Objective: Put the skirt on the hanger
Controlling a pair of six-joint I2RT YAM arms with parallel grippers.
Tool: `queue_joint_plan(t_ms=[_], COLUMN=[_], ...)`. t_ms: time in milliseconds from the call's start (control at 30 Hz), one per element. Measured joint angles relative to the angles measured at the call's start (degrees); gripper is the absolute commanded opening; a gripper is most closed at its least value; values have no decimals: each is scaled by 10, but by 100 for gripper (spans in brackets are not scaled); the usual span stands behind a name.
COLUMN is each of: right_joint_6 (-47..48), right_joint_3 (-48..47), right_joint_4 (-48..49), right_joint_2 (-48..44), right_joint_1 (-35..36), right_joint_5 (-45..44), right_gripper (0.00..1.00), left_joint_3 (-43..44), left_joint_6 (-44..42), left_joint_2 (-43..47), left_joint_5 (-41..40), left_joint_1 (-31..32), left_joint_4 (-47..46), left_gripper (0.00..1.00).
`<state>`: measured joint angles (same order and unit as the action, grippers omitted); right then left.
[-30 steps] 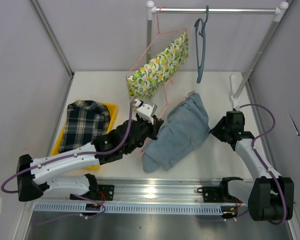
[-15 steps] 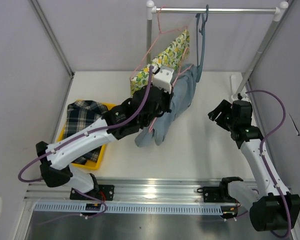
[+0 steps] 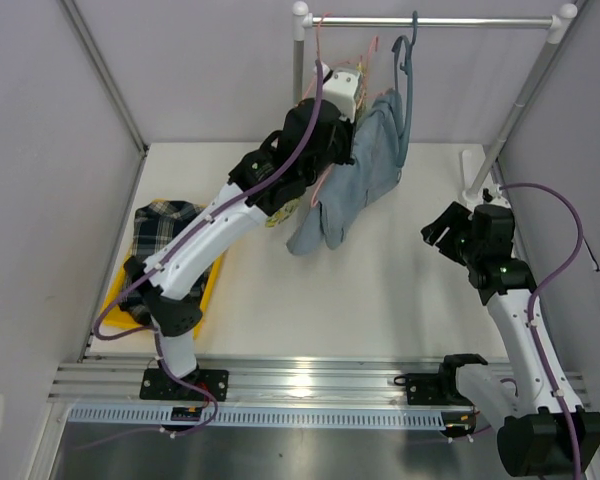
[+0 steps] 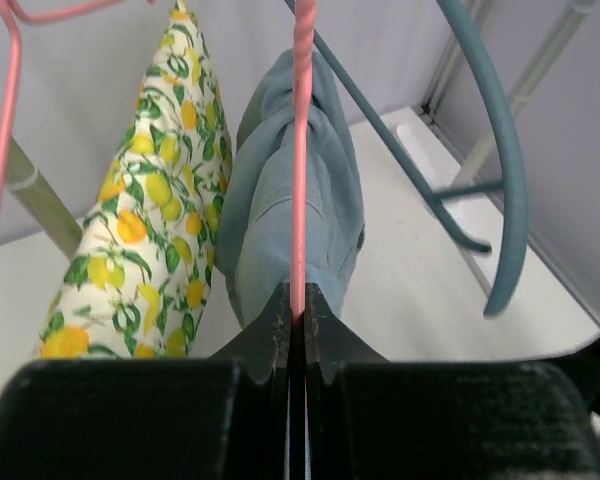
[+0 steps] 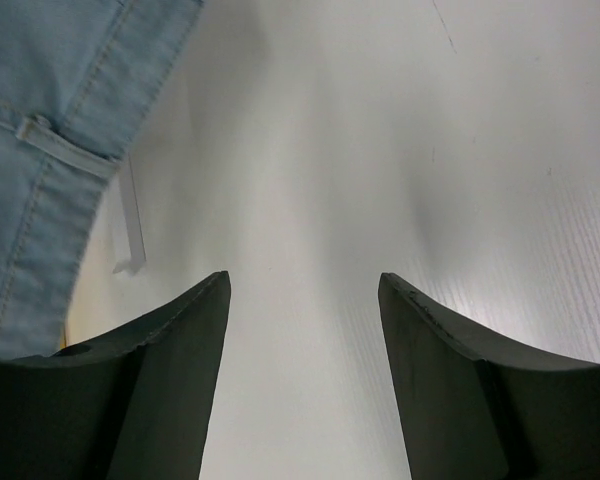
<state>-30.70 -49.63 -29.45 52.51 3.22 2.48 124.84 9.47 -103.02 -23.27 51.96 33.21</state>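
Observation:
The lemon-print skirt [image 4: 130,220] hangs below the rail next to a pink wire hanger [image 4: 5,100]. In the top view my raised left arm hides most of it. My left gripper [image 4: 301,300] is shut on the wire of a second pink hanger [image 4: 301,150], held high by the rail [image 3: 430,20]. A blue denim shirt [image 3: 355,185] is draped on that hanger and dangles over the table. My right gripper [image 5: 302,290] stands open and empty low over the table, to the right of the denim [image 5: 50,100].
A thicker blue-grey hanger [image 4: 500,180] hangs on the rail just right of the denim. A dark plaid shirt [image 3: 155,225] lies in a yellow tray [image 3: 212,288] at the left. The rail's slanted post [image 3: 515,110] stands at the right.
My left arm has lifted the pink hanger with the denim shirt from the table up to the rail. My right gripper has opened and risen.

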Motion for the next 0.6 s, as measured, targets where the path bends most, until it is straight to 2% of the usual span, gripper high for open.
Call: queue_joint_plan(t_ms=[67,133,367,600], right_joint_6=[3,6,8,9], right_joint_3=[0,0,0,0], right_joint_4=[-3,-3,-3,-3], right_joint_2=[-4,-8,-14,-24], right_joint_1=[-5,-9,-16,-16], right_joint_5=[2,5,15,20], right_gripper=[67,67,67,67], left_joint_3=[67,95,85,94], left_joint_6=[-1,-5,-16,-26], left_joint_2=[-38,-58,-63,-75], left_joint_5=[14,21,47,61], left_joint_1=[-18,-31,-72,-83], left_joint_4=[21,21,-12,-62], left_gripper=[0,0,0,0])
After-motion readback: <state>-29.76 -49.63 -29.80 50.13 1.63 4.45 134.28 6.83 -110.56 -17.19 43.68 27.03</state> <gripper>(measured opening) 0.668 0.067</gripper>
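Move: The left hand already holds the pink hanger with the denim skirt on it. The free stretch of rail it is bound for lies about 14 cm ahead, straight in line and some 13 cm above. From this hand, the lemon skirt hangs roughly 9 cm ahead, 7 cm left and 5 cm lower; the blue hanger about 11 cm ahead, 10 cm right and 3 cm higher. From the right hand, that stretch of rail is about 21 cm ahead, 15 cm left and 33 cm up. Carry the pink hanger on towards the rail between the lemon skirt and the blue hanger: reach the left gripper about 7 cm forward, fast at first and then easing off, rising about 3 cm, mostly late, as the hook comes up to the rail. Keep the fingers shut on the hanger's pink arm and tip the wrist up some 5 degrees near the end. ##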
